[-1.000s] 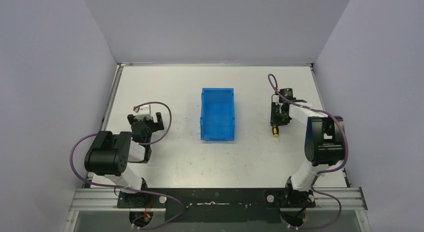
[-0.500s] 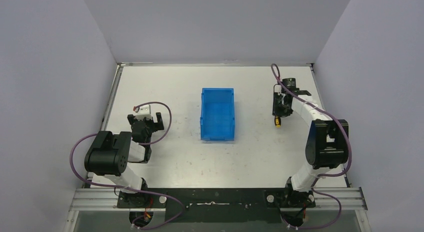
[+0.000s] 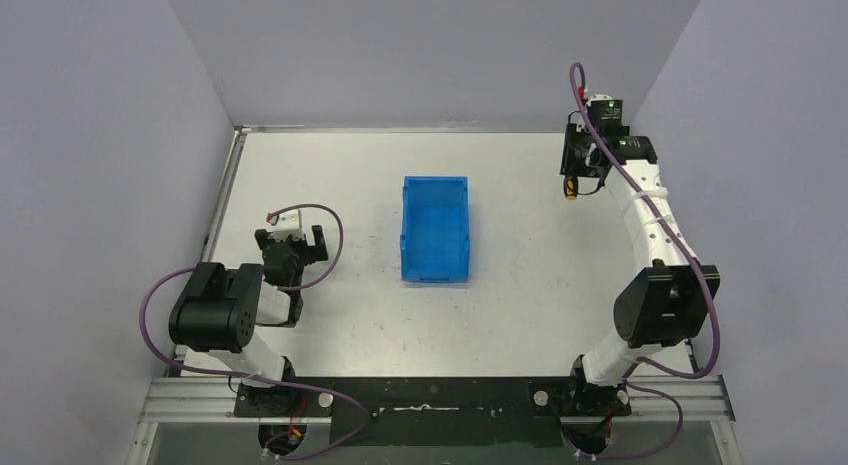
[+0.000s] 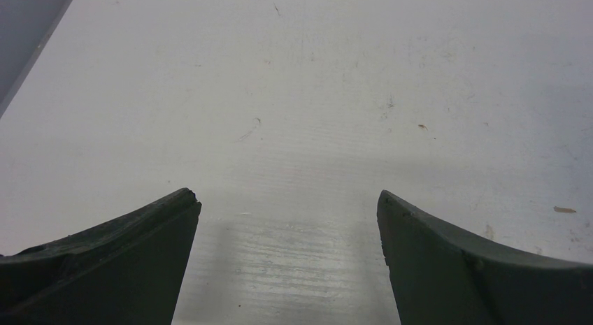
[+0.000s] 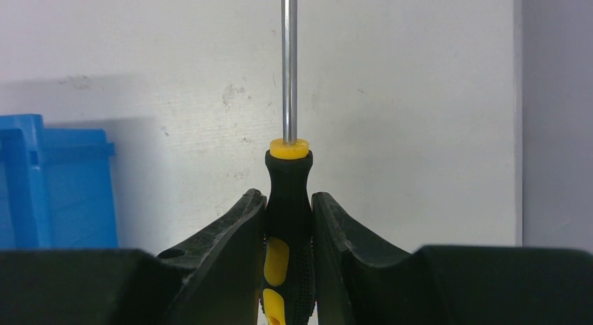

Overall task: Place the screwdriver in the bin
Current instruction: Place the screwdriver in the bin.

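Note:
The screwdriver (image 5: 288, 172) has a black and yellow handle clamped between the fingers of my right gripper (image 5: 288, 194), which is shut on it. Its thin metal shaft points straight ahead over the white table. In the top view the right gripper (image 3: 580, 165) is raised at the far right, and the handle's yellow end (image 3: 570, 193) pokes out below it. The blue bin (image 3: 435, 225) stands open and empty at the table's middle, well to the left of that gripper. A corner of the bin (image 5: 49, 185) shows in the right wrist view. My left gripper (image 4: 285, 196) hovers open over bare table at the near left (image 3: 290, 247).
Grey walls enclose the table at the back (image 3: 430, 55), left (image 3: 100, 165) and right (image 3: 740, 135). The right gripper is close to the right wall and the far right corner. White tabletop (image 3: 520, 315) surrounds the bin.
The right arm has stretched out and risen, carrying the screwdriver off the table toward the far right corner. The left arm and the bin have not moved.

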{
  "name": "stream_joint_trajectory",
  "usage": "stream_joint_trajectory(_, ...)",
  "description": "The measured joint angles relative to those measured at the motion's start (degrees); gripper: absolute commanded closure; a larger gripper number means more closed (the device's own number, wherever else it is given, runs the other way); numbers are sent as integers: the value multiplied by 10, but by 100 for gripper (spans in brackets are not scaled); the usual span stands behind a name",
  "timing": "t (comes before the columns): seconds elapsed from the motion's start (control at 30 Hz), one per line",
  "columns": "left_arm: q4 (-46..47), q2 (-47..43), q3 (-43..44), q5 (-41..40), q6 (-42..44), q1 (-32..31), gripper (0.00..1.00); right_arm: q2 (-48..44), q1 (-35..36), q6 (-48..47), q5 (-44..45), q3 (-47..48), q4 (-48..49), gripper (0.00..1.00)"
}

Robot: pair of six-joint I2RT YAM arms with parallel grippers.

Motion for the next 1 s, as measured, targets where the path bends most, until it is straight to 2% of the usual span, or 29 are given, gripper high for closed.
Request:
stream_joint_trajectory(0.53, 0, 0, 0, 0, 0, 0, 3, 1, 14, 3, 42, 209, -105, 82)
stream_joint_trajectory(1.0, 0, 0, 0, 0, 0, 0, 3, 34, 179, 79, 90, 234, -108, 83)
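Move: The right fingers already hold the screwdriver clear of the table by its handle, its shaft pointing forward and its middle about 2 cm ahead of the hand and 1 cm higher. The blue bin, where it is to go, has its middle some 26 cm to this hand's left, about 4 cm back and roughly 17 cm lower. From the idle left hand the bin lies some 33 cm to the right, about 1 cm ahead and 1 cm lower. Lift the right gripper nearly straight up by about 11 cm, tipping its fingers up roughly 10 degrees, then swing it level to the left by about as much, closing the sideways gap to the bin. Keep the grip on the screwdriver's handle and let the wrist turn slightly counter-clockwise during the swing. ##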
